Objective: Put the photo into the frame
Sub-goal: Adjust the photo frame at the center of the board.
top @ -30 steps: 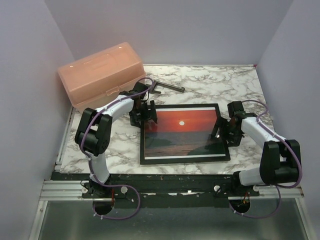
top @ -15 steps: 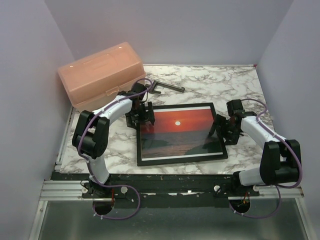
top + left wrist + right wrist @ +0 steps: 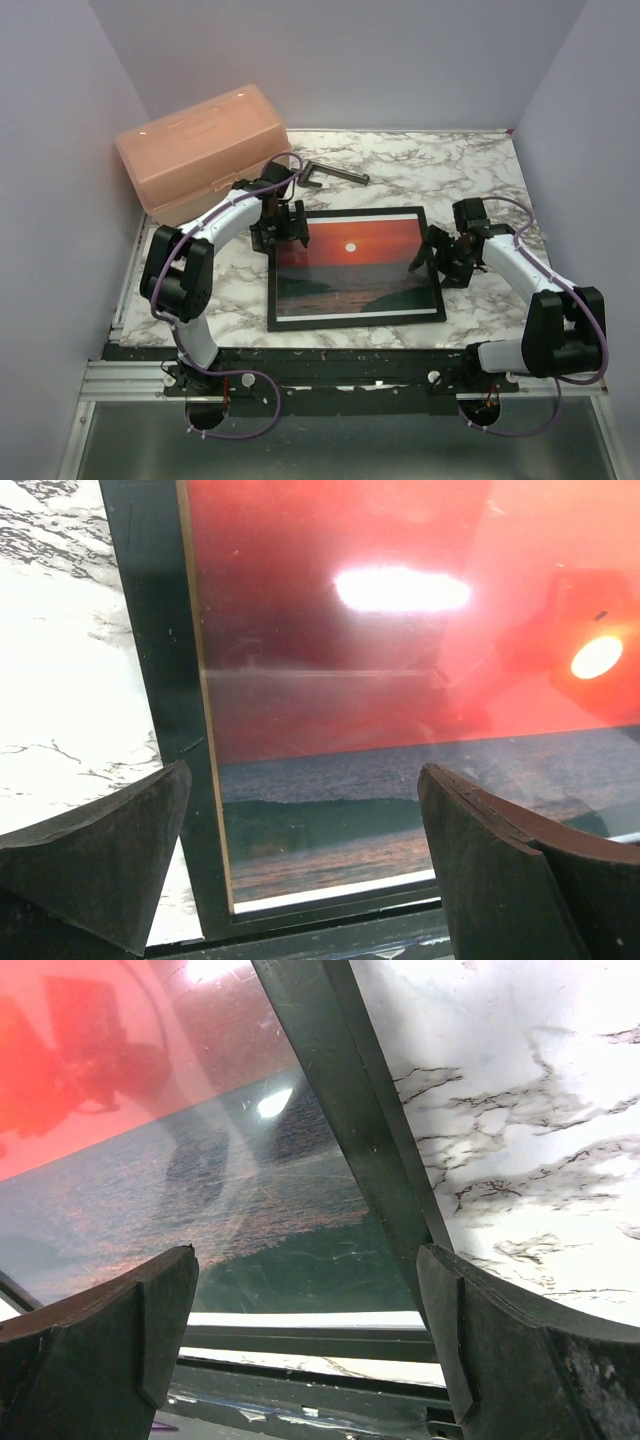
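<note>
The frame (image 3: 355,317) lies flat on the marble table, black face up, with the sunset photo (image 3: 350,265) showing inside it behind the pane. My left gripper (image 3: 283,228) is open over the frame's far left corner. In the left wrist view its fingers (image 3: 110,850) straddle the black frame edge (image 3: 160,680) and the photo (image 3: 350,680), holding nothing. My right gripper (image 3: 437,256) is open at the frame's right edge. In the right wrist view the frame bar (image 3: 350,1110) and the photo (image 3: 150,1160) lie between its spread fingers (image 3: 500,1330), which grip nothing.
A translucent orange plastic box (image 3: 200,145) stands at the back left, close to the left arm. A small dark L-shaped piece (image 3: 330,175) lies behind the frame. Bare marble (image 3: 450,170) lies at the back right, and the purple walls close in on three sides.
The frame with the photo has slid left and toward the front by a little. Both grippers moved with it, and the left one opened slightly wider.
</note>
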`<act>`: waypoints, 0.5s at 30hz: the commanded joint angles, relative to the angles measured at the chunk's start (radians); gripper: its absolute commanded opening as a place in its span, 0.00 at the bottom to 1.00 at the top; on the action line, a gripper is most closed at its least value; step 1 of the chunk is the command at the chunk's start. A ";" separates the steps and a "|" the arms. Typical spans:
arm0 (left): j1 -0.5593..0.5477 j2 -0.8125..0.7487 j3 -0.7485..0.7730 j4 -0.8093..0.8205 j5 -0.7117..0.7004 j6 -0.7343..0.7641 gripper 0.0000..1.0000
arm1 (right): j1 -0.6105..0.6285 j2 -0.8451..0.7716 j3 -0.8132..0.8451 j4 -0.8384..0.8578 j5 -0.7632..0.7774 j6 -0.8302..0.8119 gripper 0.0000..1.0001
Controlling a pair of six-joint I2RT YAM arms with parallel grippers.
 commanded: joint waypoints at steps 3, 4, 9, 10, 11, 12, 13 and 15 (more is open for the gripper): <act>0.010 -0.198 -0.040 0.088 0.091 0.044 0.99 | 0.007 -0.019 0.055 0.011 -0.021 0.002 1.00; 0.018 -0.228 -0.052 0.118 0.119 0.044 0.99 | 0.008 -0.020 0.069 0.012 -0.025 -0.001 1.00; 0.061 -0.409 -0.155 0.311 0.315 0.015 0.99 | 0.008 -0.049 0.125 0.034 -0.040 -0.015 1.00; 0.073 -0.449 -0.185 0.349 0.348 0.005 0.99 | 0.007 -0.059 0.132 0.041 -0.045 -0.017 1.00; 0.085 -0.485 -0.213 0.404 0.371 -0.011 0.99 | 0.007 -0.070 0.140 0.052 -0.050 -0.020 1.00; 0.096 -0.528 -0.252 0.449 0.401 -0.026 0.98 | 0.008 -0.082 0.143 0.064 -0.057 -0.021 1.00; 0.108 -0.567 -0.282 0.504 0.421 -0.039 0.99 | 0.008 -0.098 0.149 0.078 -0.063 -0.024 1.00; 0.133 -0.666 -0.354 0.593 0.433 -0.070 0.98 | 0.008 -0.128 0.154 0.105 -0.069 -0.028 1.00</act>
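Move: Near the left hand's fingertips lies the left edge of the photo frame, whose middle is about 17 cm to its right, 5 cm back and some 3 cm below. From that hand the black bracket sits roughly 18 cm ahead and 11 cm right, and the pink box about 20 cm ahead and 17 cm left. From the right hand, hovering near the right edge, the photo frame's middle lies some 16 cm left, 2 cm ahead and 3 cm below. Rising clear of the photo frame's left edge, the left hand climbs steeply about 15 cm, its fingers swinging up to point more forward and to the right over the photo. The right hand, starting a little later and moving slower, lifts some 6 cm and goes 4 cm forward along the right edge, tilting its fingers slightly forward. Both grippers stay wide open and empty. ##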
